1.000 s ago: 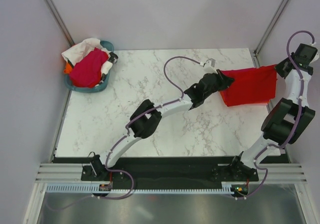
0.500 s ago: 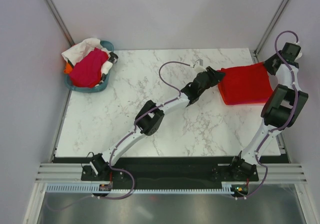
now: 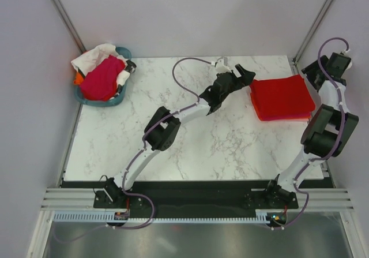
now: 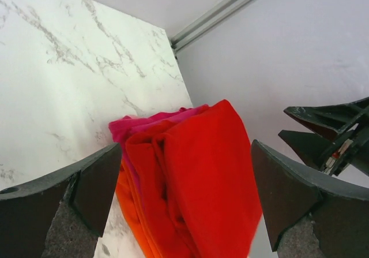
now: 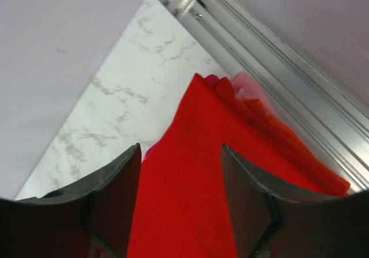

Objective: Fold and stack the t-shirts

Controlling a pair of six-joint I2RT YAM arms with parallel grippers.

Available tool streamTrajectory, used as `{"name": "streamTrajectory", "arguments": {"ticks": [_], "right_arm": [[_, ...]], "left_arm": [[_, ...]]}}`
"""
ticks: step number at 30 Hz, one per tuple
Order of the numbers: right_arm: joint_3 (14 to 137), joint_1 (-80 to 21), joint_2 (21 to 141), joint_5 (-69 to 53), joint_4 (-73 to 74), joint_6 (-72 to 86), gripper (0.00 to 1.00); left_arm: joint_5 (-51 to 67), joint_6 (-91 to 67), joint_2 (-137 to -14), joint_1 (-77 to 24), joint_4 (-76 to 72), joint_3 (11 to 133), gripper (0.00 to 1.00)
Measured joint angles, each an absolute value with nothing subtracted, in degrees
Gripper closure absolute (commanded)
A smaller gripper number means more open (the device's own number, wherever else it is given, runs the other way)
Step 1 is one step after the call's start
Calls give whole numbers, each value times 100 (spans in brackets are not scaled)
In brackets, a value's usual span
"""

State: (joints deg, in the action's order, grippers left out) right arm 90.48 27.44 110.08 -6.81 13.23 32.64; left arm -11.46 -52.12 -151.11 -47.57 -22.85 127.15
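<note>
A folded bright red t-shirt [image 3: 281, 96] lies on top of a stack at the table's back right, over a magenta t-shirt [image 4: 124, 126] and an orange t-shirt [image 4: 131, 209]. My left gripper [image 3: 243, 74] hovers just off the stack's left edge, open, with nothing between its fingers [image 4: 95, 180]. My right gripper [image 3: 317, 68] is at the stack's far right corner, also open and holding nothing. The right wrist view looks down between its fingers [image 5: 118, 180] onto the red t-shirt [image 5: 190, 189], with orange cloth [image 5: 300, 157] at the edge.
A teal tub [image 3: 118, 99] at the back left holds a magenta t-shirt [image 3: 102, 78] and a white t-shirt [image 3: 92, 55]. An aluminium frame rail [image 5: 271, 56] runs close along the stack's right side. Marble table [image 3: 173, 137] stretches between tub and stack.
Both grippers opened and let go of the red t-shirt, which dropped flat onto the stack. The left gripper drew back to the left, and the right one shifted toward the back corner.
</note>
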Motion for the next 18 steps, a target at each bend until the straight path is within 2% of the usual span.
{"name": "streamTrajectory", "arguments": {"ticks": [7,8,10,11,14,18], "right_arm": [[7227,2886,9378,-1774,-189,3983,53],[6925,2882,9236,-1977,-539,4167,60],[6361,2871,9067,-2303,-1146,4558,68],[5977,2840,9015,-2495,-1594,4816,77],[5262,2716,9008,-2805,-2314,5308,89],[4611,2453,8995,-2995,-3098,5686,99]], "left_arm": [[-1013,-4648,-13496,-4772,-2368,11166,0],[-987,-4604,-13288,-4768,-2381,10934,0],[-947,-4545,-12899,-4746,-2394,10479,0],[-906,-4523,-12696,-4724,-2408,10210,0],[-843,-4484,-12239,-4617,-2375,9585,0],[-803,-4482,-11657,-4355,-2373,8777,0]]}}
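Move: The freshly laid red t-shirt on the folded stack has its middle about 8 cm to my right hand's left, 8 cm back towards me and 8 cm below. From my left hand that red t-shirt lies some 15 cm to the right, 8 cm back and 7 cm lower. My left hand heads for the magenta t-shirt in the basket, around 60 cm to its left, about level ahead and slightly lower. I swing my empty right hand about 14 cm left and some 6 cm back, in over the red t-shirt, lifting first and then sinking back nearly to its starting height, while the fingers close and the wrist turns some 35 degrees, tipping up and rolling left side up. My left hand, fingers still wide open, leaves the stack: up and back first, then mainly left towards the basket, about 12 cm left in all. ##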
